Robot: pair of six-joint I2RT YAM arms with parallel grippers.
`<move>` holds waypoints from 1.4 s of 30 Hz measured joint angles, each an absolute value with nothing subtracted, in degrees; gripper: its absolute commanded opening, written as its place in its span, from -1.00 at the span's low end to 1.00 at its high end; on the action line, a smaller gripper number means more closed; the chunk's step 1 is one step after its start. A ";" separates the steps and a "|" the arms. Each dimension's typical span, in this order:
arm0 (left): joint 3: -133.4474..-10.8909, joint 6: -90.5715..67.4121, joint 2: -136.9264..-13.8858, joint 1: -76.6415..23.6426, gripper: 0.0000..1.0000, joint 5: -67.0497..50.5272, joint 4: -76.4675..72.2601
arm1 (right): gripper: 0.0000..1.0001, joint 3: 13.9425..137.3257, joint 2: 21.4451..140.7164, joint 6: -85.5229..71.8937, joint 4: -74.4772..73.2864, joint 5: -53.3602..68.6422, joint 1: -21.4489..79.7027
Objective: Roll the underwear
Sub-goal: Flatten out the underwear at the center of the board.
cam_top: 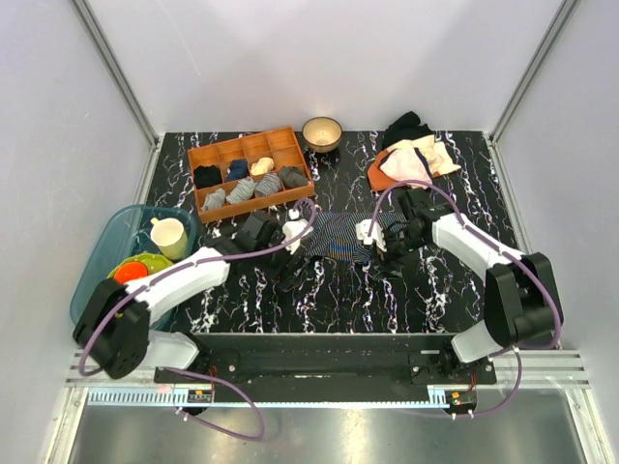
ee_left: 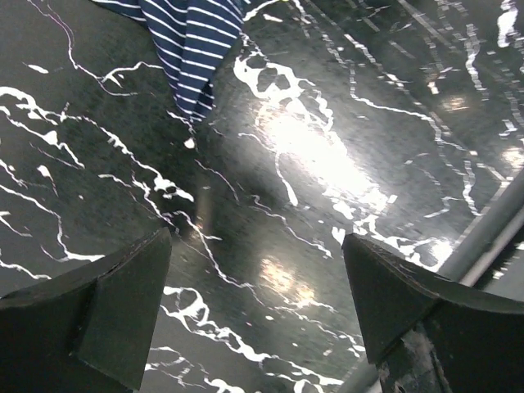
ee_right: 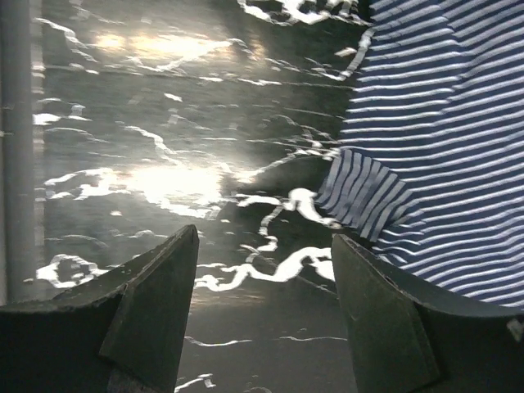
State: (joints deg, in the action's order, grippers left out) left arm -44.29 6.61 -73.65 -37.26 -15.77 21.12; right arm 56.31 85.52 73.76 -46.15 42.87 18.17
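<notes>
The underwear [cam_top: 340, 237] is navy cloth with pale stripes. It lies flat on the black marbled table between my two grippers. My left gripper [cam_top: 293, 257] is open and empty just off its left end. In the left wrist view a corner of the underwear [ee_left: 190, 51] lies ahead of the open fingers [ee_left: 123, 307]. My right gripper [cam_top: 385, 248] is open and empty at its right end. In the right wrist view the underwear [ee_right: 442, 147] lies ahead and to the right, with a folded corner close to the right finger [ee_right: 381, 319].
An orange divider tray [cam_top: 251, 172] with several small cloth rolls stands at the back left. A small bowl [cam_top: 321, 132] is by its back right corner. A heap of black, pink and cream garments [cam_top: 414, 150] lies at the back right. A teal bin [cam_top: 114, 253] with a cup [cam_top: 169, 237] sits at the left.
</notes>
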 measured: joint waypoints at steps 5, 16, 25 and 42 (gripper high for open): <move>-48.73 12.43 -82.46 -37.82 0.74 -14.28 19.81 | 0.45 56.21 89.47 73.67 -37.43 37.60 17.82; -60.14 16.78 -99.00 -38.13 0.38 -12.64 18.17 | 0.25 52.42 93.36 73.63 -25.08 29.43 17.82; -67.20 16.73 -106.37 -38.13 -0.40 -11.40 21.52 | -0.35 52.31 94.78 73.63 -23.88 28.69 17.82; -66.63 12.36 -99.24 -38.20 -0.99 -18.04 29.63 | -0.98 52.88 84.66 74.87 -40.01 31.11 17.91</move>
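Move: The striped underwear lies spread with its middle some 8 cm ahead and 12 cm right of my left hand, and about 6 cm ahead and 6 cm left of my right hand, roughly 7 cm below both. From my left hand the wooden box of rolled clothes is about 21 cm ahead and 8 cm left. The clothes pile is about 21 cm ahead and 7 cm right of my right hand. I reach both open hands forward and down, each about 7–8 cm out and 6–7 cm lower, my left also drifting right, and pinch the underwear: left fingers on its near-left corner, right fingers at its right-hand edge. Once closed, I keep hold and draw both hands back 4–5 cm while lifting them about 4 cm. ##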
